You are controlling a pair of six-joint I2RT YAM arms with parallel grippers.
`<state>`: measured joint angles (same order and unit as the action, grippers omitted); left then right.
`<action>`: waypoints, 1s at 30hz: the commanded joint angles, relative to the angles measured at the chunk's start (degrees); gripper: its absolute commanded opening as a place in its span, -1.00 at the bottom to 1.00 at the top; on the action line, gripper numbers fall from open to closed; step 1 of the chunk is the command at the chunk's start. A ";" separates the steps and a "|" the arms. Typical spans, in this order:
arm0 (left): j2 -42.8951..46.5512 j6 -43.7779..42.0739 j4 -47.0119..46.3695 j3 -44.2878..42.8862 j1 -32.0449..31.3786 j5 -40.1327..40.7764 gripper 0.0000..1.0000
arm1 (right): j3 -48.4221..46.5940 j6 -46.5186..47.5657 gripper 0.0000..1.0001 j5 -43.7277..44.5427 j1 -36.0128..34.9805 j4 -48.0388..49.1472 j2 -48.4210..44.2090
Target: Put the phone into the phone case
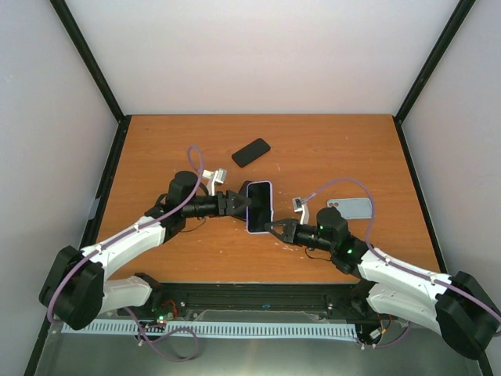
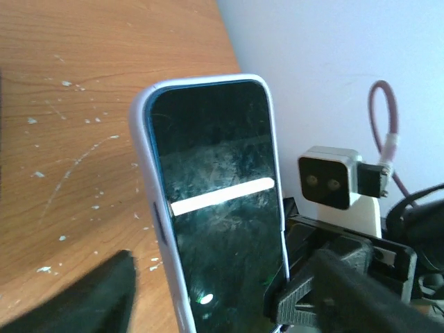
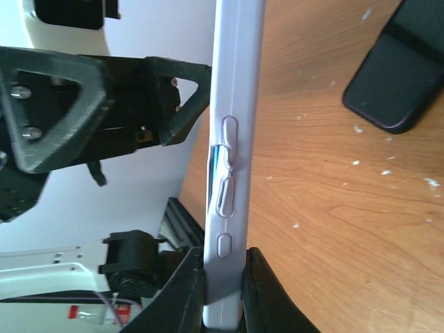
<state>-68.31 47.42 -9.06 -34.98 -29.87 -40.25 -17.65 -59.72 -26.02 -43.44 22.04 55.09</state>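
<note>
The phone [image 2: 215, 208], dark screen up, sits inside a pale lavender phone case [image 2: 149, 180] and is held above the table between the two arms [image 1: 259, 207]. In the right wrist view the case [image 3: 232, 104] is seen edge-on, and a sliver of the phone's blue edge [image 3: 218, 158] shows beside the side buttons. My right gripper [image 3: 223, 260] is shut on the cased phone's near end [image 1: 275, 225]. My left gripper [image 2: 208, 305] is open, at the phone's left long edge.
A second black phone [image 1: 250, 152] lies on the wooden table [image 1: 156, 149] behind the grippers; it also shows in the right wrist view [image 3: 399, 76]. A grey case [image 1: 349, 207] lies at the right, by the right arm's purple cable.
</note>
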 commanded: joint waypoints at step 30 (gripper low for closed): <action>-19.17 -6.48 11.39 -9.10 4.64 18.26 0.99 | -3.12 10.30 -0.82 -0.05 15.77 -1.37 18.80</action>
<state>-84.31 42.00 5.19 -40.82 -25.61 -22.09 -20.47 -50.39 -25.58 -28.73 14.83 73.30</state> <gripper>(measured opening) 0.995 0.096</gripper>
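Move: The right hand holds the phone in its lavender case by the near end. The bare patch of table it is taken to lies about 12 cm ahead, 3 cm right and 15 cm below. From this hand the black-cased phone lies roughly 17 cm ahead and 8 cm left, the light-blue phone some 15 cm ahead and 27 cm right. From the left hand the patch is about 3 cm ahead, 11 cm right and 17 cm down. Still pinching the lavender case near its lower end, the right hand carries the phone down about 10 cm, also forward and to the right, towards the bare table right of the black-cased phone, its fingertips dipping nearly 20 degrees. The left hand, already part open, spreads fully and backs off leftward while sinking some 11 cm and reaching forward, fingers tipping down. ##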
